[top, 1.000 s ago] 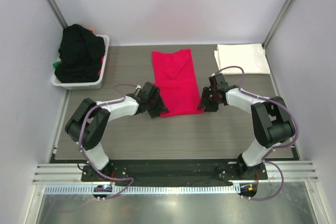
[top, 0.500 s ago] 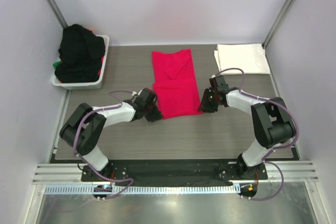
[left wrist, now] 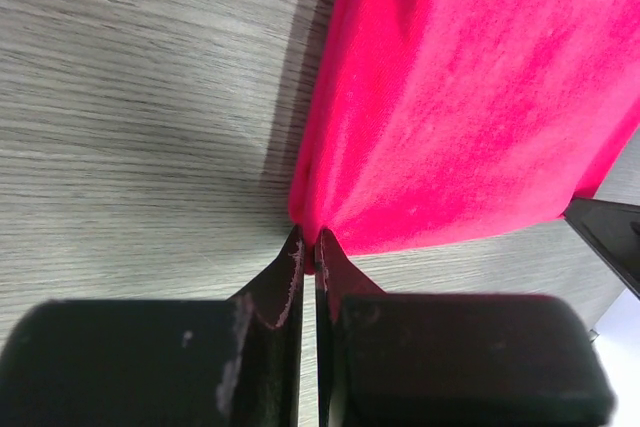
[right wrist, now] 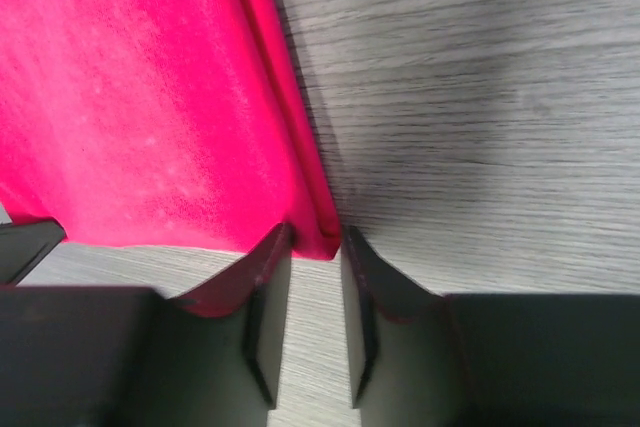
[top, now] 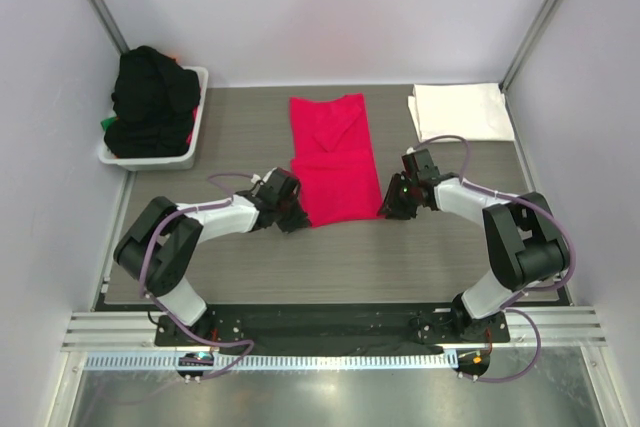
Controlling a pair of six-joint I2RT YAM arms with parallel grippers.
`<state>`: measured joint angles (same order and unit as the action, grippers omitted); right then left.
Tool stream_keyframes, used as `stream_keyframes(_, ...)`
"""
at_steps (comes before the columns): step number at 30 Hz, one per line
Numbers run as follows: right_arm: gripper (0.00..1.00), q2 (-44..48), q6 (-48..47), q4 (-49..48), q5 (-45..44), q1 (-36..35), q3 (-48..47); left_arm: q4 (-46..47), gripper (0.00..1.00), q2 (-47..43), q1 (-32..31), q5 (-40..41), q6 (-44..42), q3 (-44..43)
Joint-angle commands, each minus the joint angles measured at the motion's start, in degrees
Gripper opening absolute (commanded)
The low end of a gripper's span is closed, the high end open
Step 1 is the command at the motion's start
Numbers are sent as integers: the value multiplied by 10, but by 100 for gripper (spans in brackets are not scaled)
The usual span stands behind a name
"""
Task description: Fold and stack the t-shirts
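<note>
The bright pinkish-red t-shirt (top: pixel 335 162) lies flat, folded into a long strip, in the middle of the table. My left gripper (top: pixel 296 217) is at its near left corner, and in the left wrist view it (left wrist: pixel 310 243) is shut on that corner of the red cloth (left wrist: pixel 460 97). My right gripper (top: pixel 388 209) is at the near right corner; in the right wrist view its jaws (right wrist: pixel 316 239) stand narrowly apart and are still closing on the thick folded corner of the red cloth (right wrist: pixel 150 97). The white folded t-shirt (top: pixel 460 110) lies at the back right.
A white slotted basket (top: pixel 196 150) stands at the back left, heaped with black shirts (top: pixel 150 97), with a bit of green (top: pixel 106 125) and orange (top: pixel 176 55) showing. Side walls and metal posts close in the table on both sides.
My left gripper has slid toward the near edge along the shirt's left side to its near left corner and shut there. My right gripper has shifted slightly nearer at the right corner.
</note>
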<state>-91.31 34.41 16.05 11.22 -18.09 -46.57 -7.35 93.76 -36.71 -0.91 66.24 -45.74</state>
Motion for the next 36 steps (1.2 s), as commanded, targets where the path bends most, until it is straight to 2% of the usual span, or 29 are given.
stream_keyframes(1,28,-5,4,6,-1,-2,24,-26,1,17,-5,20,1,5)
stream_keyframes(4,23,-12,1,4,-3,-2,22,-26,0,15,-6,20,0,5)
stream_keyframes(10,2,22,12,16,11,-2,20,-62,0,-8,-16,24,-3,-5)
stream_keyframes(15,1,116,20,77,16,-4,25,-163,0,-74,-55,58,7,-7)
stream_keyframes(17,1,181,27,119,17,-6,32,-213,0,-120,-83,76,20,-6)
stream_keyframes(24,1,386,79,264,23,-35,35,-350,0,-258,-196,122,110,-29)
stream_keyframes(27,1,457,112,327,16,-51,22,-397,0,-288,-239,131,146,-56)
stream_keyframes(32,1,508,131,405,-16,-66,-41,-484,0,-301,-266,150,148,-138)
stream_keyframes(36,1,469,105,438,-80,-66,-113,-540,1,-280,-263,216,130,-215)
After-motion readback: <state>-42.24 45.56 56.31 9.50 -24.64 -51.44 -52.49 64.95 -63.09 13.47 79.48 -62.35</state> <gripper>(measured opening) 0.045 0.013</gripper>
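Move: The t-shirt lies folded into a narrow strip running straight out from the hands. Its near left corner is already between the left fingertips; its near right corner is about 16 cm right and 1 cm farther out from that hand, and right between the still-parted right fingertips. The shirt's middle is about 12 cm ahead and 9 cm left of the right hand; the white folded shirt is roughly 23 cm ahead and 17 cm right of it. Back towards the bases and up go both hands together, some 14 cm back and 17 cm up, once the right fingers have shut on the shirt's near right corner. The left keeps its pinch on the other corner. The pull starts low and backward, then climbs, ending nearly straight up, with the right wrist tilting 10 to 15 degrees. ##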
